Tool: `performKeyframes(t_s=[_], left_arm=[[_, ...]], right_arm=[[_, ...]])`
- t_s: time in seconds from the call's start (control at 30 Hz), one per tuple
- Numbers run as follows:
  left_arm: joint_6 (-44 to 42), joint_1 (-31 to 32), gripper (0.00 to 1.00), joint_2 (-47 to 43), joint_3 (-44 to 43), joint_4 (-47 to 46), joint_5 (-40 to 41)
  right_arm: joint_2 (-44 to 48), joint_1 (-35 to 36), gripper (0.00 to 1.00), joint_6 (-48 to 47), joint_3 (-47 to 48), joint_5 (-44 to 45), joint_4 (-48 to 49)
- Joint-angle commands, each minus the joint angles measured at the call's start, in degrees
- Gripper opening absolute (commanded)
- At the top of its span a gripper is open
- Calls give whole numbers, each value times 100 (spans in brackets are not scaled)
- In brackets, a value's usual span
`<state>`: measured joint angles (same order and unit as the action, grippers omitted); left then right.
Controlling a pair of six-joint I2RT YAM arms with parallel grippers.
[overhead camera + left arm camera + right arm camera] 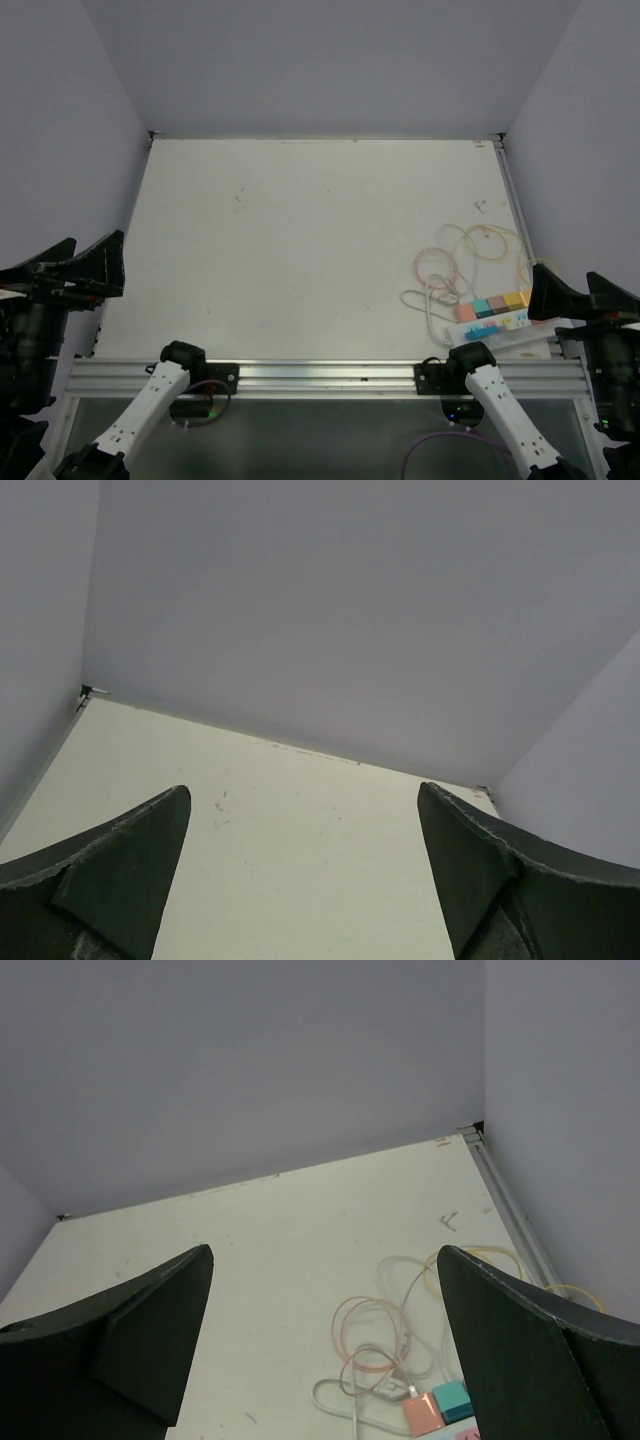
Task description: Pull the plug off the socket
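Observation:
The socket, a long white power strip point(497, 326), lies at the near right of the table. A row of pastel blocks point(495, 303), salmon, teal, pink and yellow, sits along its far side. In the right wrist view only the salmon block point(423, 1412) and the teal block point(452, 1398) show at the bottom edge, and a thin cable runs into the salmon one. My right gripper point(580, 295) point(325, 1252) is open and empty, raised just right of the strip. My left gripper point(82, 268) point(305, 788) is open and empty at the far left edge.
Loose loops of pink point(437, 262), yellow point(492, 242) and white point(425, 300) cable lie just beyond the strip; the pink loops also show in the right wrist view point(365, 1345). Grey walls enclose the white table point(300, 250). An aluminium rail point(320, 372) runs along the near edge.

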<state>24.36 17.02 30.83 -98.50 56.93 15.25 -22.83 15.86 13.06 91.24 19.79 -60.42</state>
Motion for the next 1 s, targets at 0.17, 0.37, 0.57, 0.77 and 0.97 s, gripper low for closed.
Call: performKeyframes(t_s=[0.17, 0.37, 0.57, 0.77, 0.97], left_arm=[[-98, 39, 100, 37, 111, 3, 31], [-54, 39, 100, -33, 533, -102, -4], [25, 39, 100, -86, 1174, -252, -162], [78, 39, 99, -95, 1965, -532, -355], [122, 39, 100, 116, 2739, -1077, -777]], right_arm=[[68, 23, 99, 12, -142, -107, 49], [-64, 23, 99, 302, -387, 139, -162], [-169, 23, 99, 776, -950, 473, -347], [-555, 23, 99, 1820, -1556, 1236, -997], [-1074, 23, 99, 3042, -2206, 2290, -1762]])
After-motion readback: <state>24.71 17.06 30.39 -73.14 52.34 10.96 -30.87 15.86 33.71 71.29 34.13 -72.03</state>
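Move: The blue plug, near the left end of the white socket strip, lies about 9 cm ahead of the right hand, 8 cm to its right and 43 cm below. The strip's middle is some 15 cm right and 11 cm ahead; the pink adapter, 5 cm right and 14 cm ahead; the cable tangle, 24 cm ahead and 3 cm left. From the left hand the plug is roughly 75 cm right, 7 cm ahead and far below. Right hand sinks about 15 cm and forward towards the socket strip, tipping down some 30 degrees; left descends forward too. ##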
